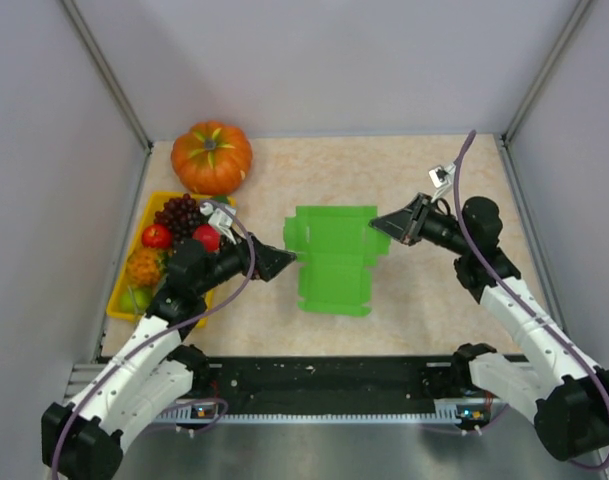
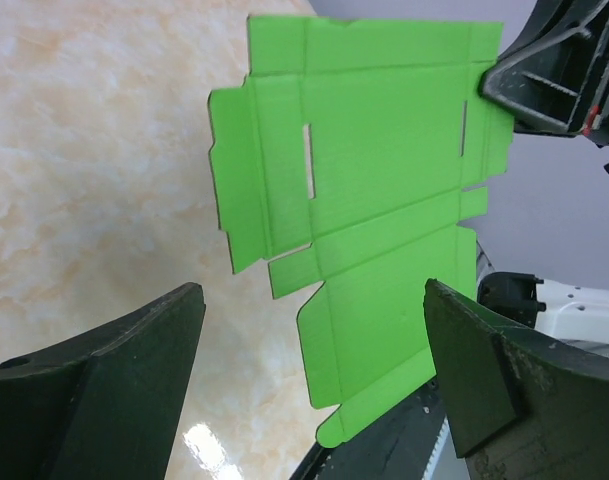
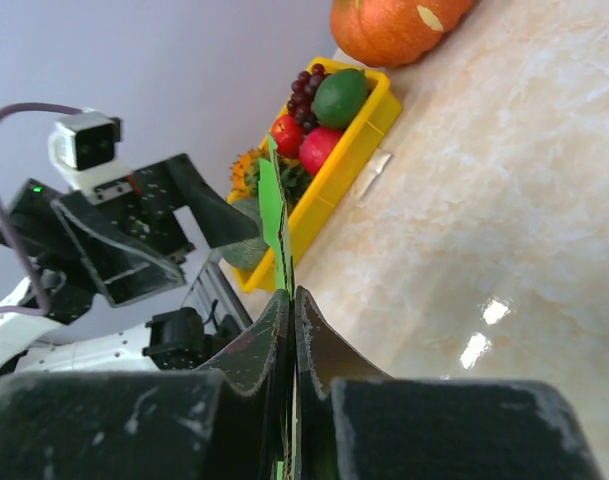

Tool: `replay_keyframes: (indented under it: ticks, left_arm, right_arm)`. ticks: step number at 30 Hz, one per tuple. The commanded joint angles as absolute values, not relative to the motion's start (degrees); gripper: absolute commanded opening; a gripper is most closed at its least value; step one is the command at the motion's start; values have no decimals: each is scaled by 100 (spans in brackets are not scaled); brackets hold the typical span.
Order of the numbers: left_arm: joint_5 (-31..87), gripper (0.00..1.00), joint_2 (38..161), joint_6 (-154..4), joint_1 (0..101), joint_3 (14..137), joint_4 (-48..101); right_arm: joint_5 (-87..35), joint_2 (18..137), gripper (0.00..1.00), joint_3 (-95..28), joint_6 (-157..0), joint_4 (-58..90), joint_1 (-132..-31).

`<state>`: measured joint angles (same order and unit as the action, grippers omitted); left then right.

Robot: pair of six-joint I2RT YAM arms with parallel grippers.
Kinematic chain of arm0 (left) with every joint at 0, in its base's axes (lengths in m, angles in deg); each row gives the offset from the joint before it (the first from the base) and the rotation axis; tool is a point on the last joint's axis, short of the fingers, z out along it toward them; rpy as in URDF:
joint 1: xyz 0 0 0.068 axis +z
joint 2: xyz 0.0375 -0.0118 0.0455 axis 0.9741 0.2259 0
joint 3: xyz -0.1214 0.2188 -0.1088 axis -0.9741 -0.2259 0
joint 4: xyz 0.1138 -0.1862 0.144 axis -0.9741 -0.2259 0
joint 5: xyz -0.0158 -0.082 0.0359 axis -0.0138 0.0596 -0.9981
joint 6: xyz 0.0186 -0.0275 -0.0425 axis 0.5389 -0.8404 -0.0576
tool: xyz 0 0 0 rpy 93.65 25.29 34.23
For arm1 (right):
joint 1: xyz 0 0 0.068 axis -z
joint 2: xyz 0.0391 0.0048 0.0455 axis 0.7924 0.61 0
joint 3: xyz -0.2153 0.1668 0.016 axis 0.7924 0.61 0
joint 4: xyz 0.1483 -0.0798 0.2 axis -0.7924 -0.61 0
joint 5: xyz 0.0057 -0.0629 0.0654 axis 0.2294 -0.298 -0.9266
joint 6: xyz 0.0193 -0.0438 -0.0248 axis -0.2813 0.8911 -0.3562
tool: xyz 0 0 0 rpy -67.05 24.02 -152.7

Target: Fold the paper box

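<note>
The paper box [image 1: 332, 260] is a flat bright green die-cut sheet with tabs and crease lines, held up above the middle of the table. My right gripper [image 1: 386, 226] is shut on its upper right edge. In the right wrist view the sheet [image 3: 274, 215] runs edge-on out of the pinched jaws of that gripper [image 3: 292, 296]. My left gripper [image 1: 287, 262] stands open at the sheet's left edge. In the left wrist view its fingers [image 2: 454, 340] are spread wide, and the sheet [image 2: 374, 180] faces them without touching. The right gripper [image 2: 544, 85] shows at the sheet's far corner.
An orange pumpkin [image 1: 212, 157] sits at the back left. A yellow tray [image 1: 144, 208] with grapes [image 1: 181, 213], red fruit and a small round green fruit [image 3: 339, 97] stands along the left side, just behind my left arm. Grey walls enclose the table.
</note>
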<state>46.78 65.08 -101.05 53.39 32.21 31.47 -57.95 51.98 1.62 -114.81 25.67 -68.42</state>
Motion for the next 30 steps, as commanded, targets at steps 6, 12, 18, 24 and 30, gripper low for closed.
replay_keyframes:
  ticks: [6,12,18,24,30]
  left_arm:
    - [5104,93,7040,-10461,5462,3362,4273]
    - [6245,67,7655,-11137,5787,3354,5886]
    - [7203,10,8112,-11341,5831,3520,6437]
    - [7889,0,8113,-10367,5805,3748,5376]
    - [8373,0,7937,-9688,5761,4056,4364]
  right_arm:
    - [-6132,4804,0,331,-12185,3531,-6770]
    - [-6502,4690,0,568,-12485,4218,-6770]
    - [-6749,4715,16,377,-11558,2775,-6770]
    - [-5456,5304,66,-1522,-8697,-694,-7157]
    - [-6509,6148,70,-2437,-7669,-976,-7754]
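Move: The green paper box blank hangs open from my right hand, which already pinches its right flap. From my open left hand, the left flap is about 4 cm ahead and 3 cm to the right, almost level; the big panel is some 5 cm ahead and 11 right, the lower panel 5 back and 11 right, hanging lower. From my right hand, that left flap lies roughly 17 cm left and 3 cm back. My right hand first draws the blank back some 3 cm and lifts it a little, while my left reaches about 2 cm forward and to the right and shuts on the left flap. Then my right fingers open and let go, rolling left side down and rising clear, and my left carries the blank back nearly 4 cm, turning some 25 degrees clockwise. ##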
